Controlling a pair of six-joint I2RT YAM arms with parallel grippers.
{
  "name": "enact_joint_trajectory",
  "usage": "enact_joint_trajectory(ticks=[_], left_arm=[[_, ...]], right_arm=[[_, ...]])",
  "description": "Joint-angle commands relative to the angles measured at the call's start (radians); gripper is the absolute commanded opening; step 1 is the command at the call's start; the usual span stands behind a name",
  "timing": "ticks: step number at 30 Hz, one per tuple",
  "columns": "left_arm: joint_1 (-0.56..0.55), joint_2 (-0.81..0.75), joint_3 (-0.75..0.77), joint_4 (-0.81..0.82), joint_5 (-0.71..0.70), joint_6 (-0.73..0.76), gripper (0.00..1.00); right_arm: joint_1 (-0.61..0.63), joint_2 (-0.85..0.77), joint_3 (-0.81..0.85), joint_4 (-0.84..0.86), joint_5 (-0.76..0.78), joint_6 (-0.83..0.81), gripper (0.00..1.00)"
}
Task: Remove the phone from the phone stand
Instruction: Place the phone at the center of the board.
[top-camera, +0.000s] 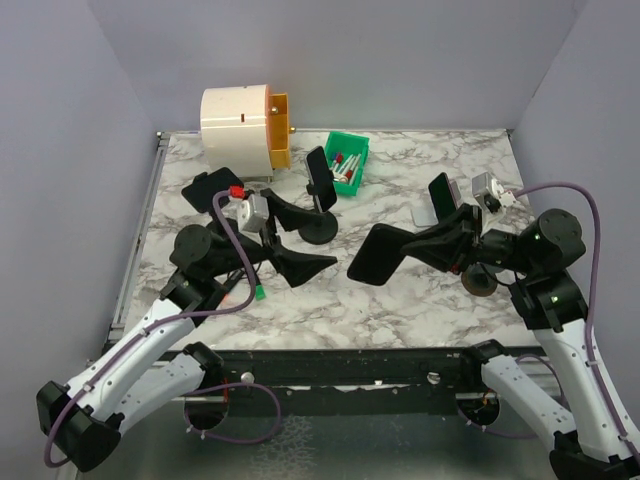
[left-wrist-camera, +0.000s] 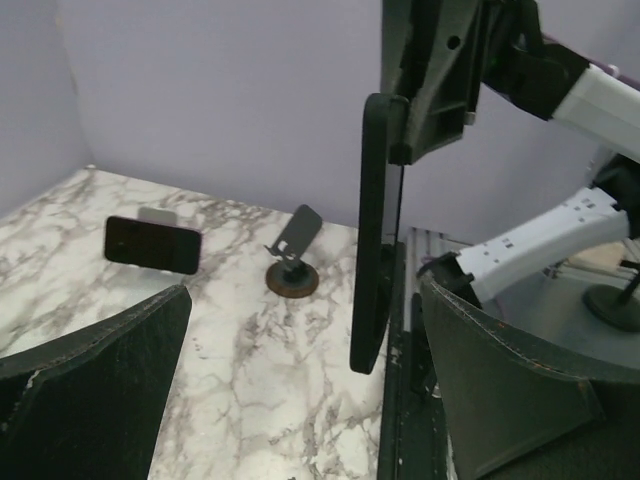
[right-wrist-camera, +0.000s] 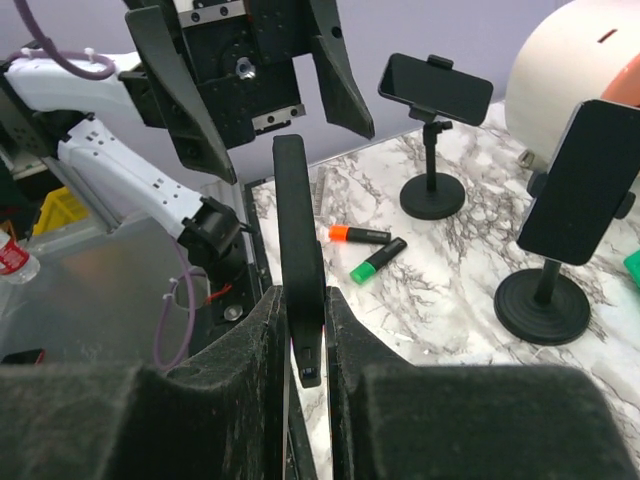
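My right gripper (right-wrist-camera: 305, 310) is shut on the lower end of a black phone (right-wrist-camera: 299, 235), which stands edge-on between its pads. In the top view that phone (top-camera: 375, 258) hangs above the middle of the table, sticking out of the right gripper (top-camera: 402, 245). The empty phone stand (left-wrist-camera: 292, 262), a small holder on a round brown base, sits to the right of it and is partly under the right arm in the top view (top-camera: 478, 281). My left gripper (top-camera: 305, 243) faces the phone with its jaws wide open and nothing in them; in its own view the phone (left-wrist-camera: 376, 230) hangs just right of centre.
Three other phones rest on stands: a black pole stand (top-camera: 320, 190), one at far left (top-camera: 213, 186), and a silver stand on the right (top-camera: 443, 198). A green bin (top-camera: 348, 163) and a white and orange drum (top-camera: 245, 122) stand at the back. Orange (right-wrist-camera: 355, 234) and green (right-wrist-camera: 378, 258) markers lie near the front edge.
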Motion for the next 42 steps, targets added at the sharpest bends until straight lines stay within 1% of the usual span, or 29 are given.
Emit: enact_joint_trajectory(ticks=[1, 4, 12, 17, 23, 25, 28, 29, 33, 36, 38, 42], left_arm=[[-0.013, 0.056, 0.061, 0.036, 0.223, -0.038, 0.99], [-0.018, 0.097, 0.079, 0.038, 0.264, -0.069, 0.98], [-0.023, 0.171, 0.105, 0.039, 0.302, -0.152, 0.96], [-0.023, 0.227, 0.121, 0.04, 0.316, -0.197, 0.92], [-0.022, 0.222, 0.114, 0.041, 0.3, -0.194, 0.86], [-0.023, 0.225, 0.112, 0.041, 0.296, -0.191, 0.81], [-0.023, 0.233, 0.113, 0.041, 0.293, -0.191, 0.68], [-0.022, 0.234, 0.111, 0.041, 0.289, -0.19, 0.65], [-0.022, 0.244, 0.111, 0.04, 0.283, -0.192, 0.63], [-0.023, 0.258, 0.115, 0.039, 0.29, -0.196, 0.53], [-0.023, 0.263, 0.117, 0.04, 0.291, -0.199, 0.49], [-0.022, 0.269, 0.119, 0.041, 0.287, -0.202, 0.49]], right_arm=[[0.01, -0.008, 0.0, 0.111, -0.067, 0.03, 0.01], [0.01, 0.015, -0.006, 0.173, -0.082, 0.05, 0.0], [0.016, 0.088, -0.015, 0.326, -0.105, 0.121, 0.01], [0.053, 0.153, 0.038, 0.28, -0.103, 0.073, 0.01], [0.084, 0.186, 0.049, 0.285, -0.097, 0.063, 0.01], [0.088, 0.192, 0.046, 0.3, -0.099, 0.072, 0.01], [0.091, 0.195, 0.04, 0.316, -0.101, 0.083, 0.0], [0.093, 0.194, 0.038, 0.318, -0.101, 0.083, 0.0], [0.094, 0.195, 0.032, 0.317, -0.094, 0.081, 0.0], [0.099, 0.202, 0.026, 0.331, -0.098, 0.091, 0.01], [0.103, 0.207, 0.026, 0.338, -0.099, 0.095, 0.01], [0.109, 0.216, 0.025, 0.347, -0.098, 0.101, 0.0]])
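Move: About 11 cm to the left hand's right, 1 cm back and 2 cm lower hangs the phone, upright in the right hand's grip. From the right hand the phone's middle is some 5 cm left and 3 cm lower, and the open left gripper waits roughly 16 cm left, 1 cm forward. The middle phone stand rises about 22 cm ahead of the left hand, 15 cm lower; the green marker lies 16 cm left of that hand, 9 cm ahead, 27 cm below. Closing in on the phone from the left, the left hand goes about 4 cm right and nearly as far down, easing slightly back, turning some 20 degrees clockwise and rolling a little; its fingers straddle the phone and then close to half open. Still pinching the phone, the right hand brings it about 4 cm left and 2 cm forward towards that gripper, turning about 10 degrees counter-clockwise. ##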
